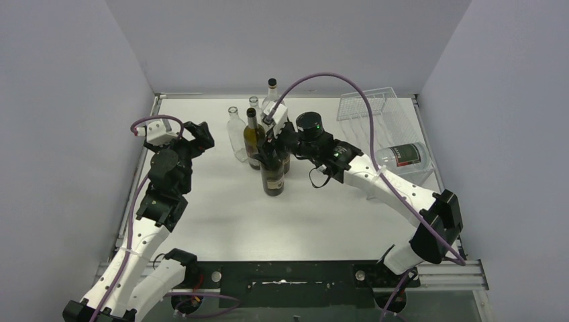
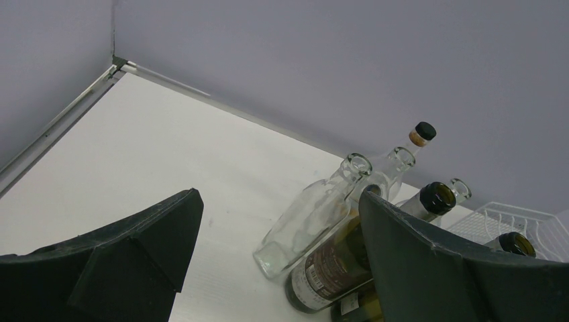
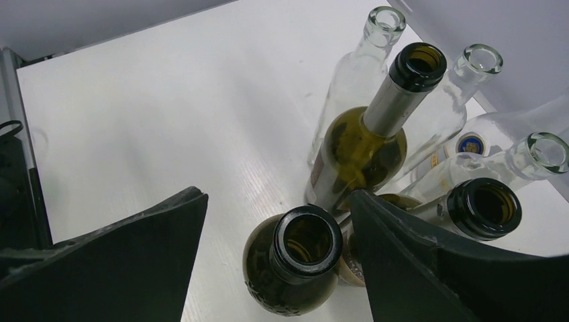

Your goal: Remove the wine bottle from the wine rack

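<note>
The white wire wine rack (image 1: pixel 363 107) stands at the back right; it also shows in the left wrist view (image 2: pixel 493 220). A clear wine bottle (image 1: pixel 401 156) with a dark label lies on its side in the rack's near end. My right gripper (image 1: pixel 274 151) is open over a cluster of upright bottles at the table's middle. In the right wrist view its jaws (image 3: pixel 276 201) stand either side of the mouth of a dark green bottle (image 3: pixel 305 243), apart from it. My left gripper (image 1: pixel 195 135) is open and empty at the left, facing the cluster (image 2: pixel 280 196).
The cluster holds several upright bottles: clear glass ones (image 1: pixel 236 134), a green one with a brown label (image 1: pixel 253 139), a corked one (image 1: pixel 271 92) behind. Grey walls close in the back and both sides. A purple cable arcs over the rack.
</note>
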Tool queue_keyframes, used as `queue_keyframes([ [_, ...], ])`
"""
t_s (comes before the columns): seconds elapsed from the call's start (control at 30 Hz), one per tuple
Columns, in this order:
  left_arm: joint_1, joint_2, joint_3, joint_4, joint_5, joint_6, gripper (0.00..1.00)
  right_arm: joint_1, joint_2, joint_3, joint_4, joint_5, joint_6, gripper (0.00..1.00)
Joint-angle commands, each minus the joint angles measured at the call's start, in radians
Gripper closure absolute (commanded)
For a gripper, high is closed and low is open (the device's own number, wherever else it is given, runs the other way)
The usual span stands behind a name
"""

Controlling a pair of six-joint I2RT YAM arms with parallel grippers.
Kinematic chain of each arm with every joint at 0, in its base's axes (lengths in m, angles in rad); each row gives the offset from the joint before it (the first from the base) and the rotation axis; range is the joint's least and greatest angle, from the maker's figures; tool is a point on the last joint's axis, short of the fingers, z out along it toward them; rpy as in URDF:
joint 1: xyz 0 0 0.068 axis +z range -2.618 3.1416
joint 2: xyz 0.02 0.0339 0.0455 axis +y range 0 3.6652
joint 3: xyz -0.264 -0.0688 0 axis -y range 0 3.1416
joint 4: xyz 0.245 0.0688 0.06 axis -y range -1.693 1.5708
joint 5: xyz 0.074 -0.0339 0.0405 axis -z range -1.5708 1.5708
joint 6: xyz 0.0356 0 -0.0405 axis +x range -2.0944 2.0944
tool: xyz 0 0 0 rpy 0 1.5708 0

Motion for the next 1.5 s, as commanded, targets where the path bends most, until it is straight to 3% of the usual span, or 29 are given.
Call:
queue_keyframes([
  [0.0,0.006,-0.008,0.010,0.051,0.013,-0.008,0.12,0.001,-0.028,0.054,-0.001,0.024,-0.036,0.17],
  [0.03,0.006,-0.008,0.010,0.051,0.013,-0.008,0.12,0.002,-0.030,0.061,-0.011,0.029,-0.039,0.13],
  [0.07,0.006,-0.007,0.010,0.053,0.013,-0.008,0.12,0.003,-0.033,0.069,-0.021,0.032,-0.047,0.00],
  [0.37,0.008,-0.002,0.010,0.053,0.014,-0.008,0.12,0.045,-0.103,0.114,-0.099,0.090,-0.112,0.02],
  [0.43,0.008,-0.001,0.010,0.053,0.014,-0.007,0.12,0.051,-0.133,0.103,-0.090,0.175,-0.093,0.02],
  [0.63,0.009,0.008,0.008,0.056,0.021,-0.007,0.12,0.020,-0.187,0.144,-0.164,0.620,0.086,0.02],
  [0.73,0.011,0.013,0.009,0.057,0.023,-0.003,0.12,-0.057,-0.212,0.179,-0.250,0.721,0.141,0.02],
  [0.87,0.015,0.015,0.012,0.060,0.026,0.016,0.12,-0.297,-0.248,0.191,-0.355,0.634,0.321,0.02],
  [0.97,0.026,0.015,0.025,0.059,0.017,0.054,0.12,-0.408,-0.321,0.107,-0.355,0.566,0.343,0.02],
  [1.13,0.021,0.039,0.104,0.023,0.048,0.116,0.12,-0.433,-0.524,-0.075,-0.231,0.597,0.301,0.02],
  [1.47,0.020,0.009,0.295,-0.099,0.120,0.135,0.12,-0.436,-0.747,-0.183,-0.184,0.672,0.223,0.02],
])
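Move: The see-through bottle left in the rack lies about 38 cm to the right of the right hand, some 5 cm farther out and 15 cm lower. The dark wine bottle stands right under the hand, its middle about 8 cm below; the olive bottle is 9 cm ahead and 6 cm left, the second wine bottle 8 cm ahead and 3 cm right. From the left hand the rack bottle is some 64 cm right, 3 cm ahead and 19 cm lower. Up first, then in a sweep to the right: the right fingers, already loosened around the dark bottle's neck, spread fully and rise clear before the hand swings some 30 cm towards the rack bottle, bowing forward and coming back, its wrist turning about 60 degrees clockwise until the open fingers face forward. It finishes climbing; late on, the left hand also lifts about 6 cm. ##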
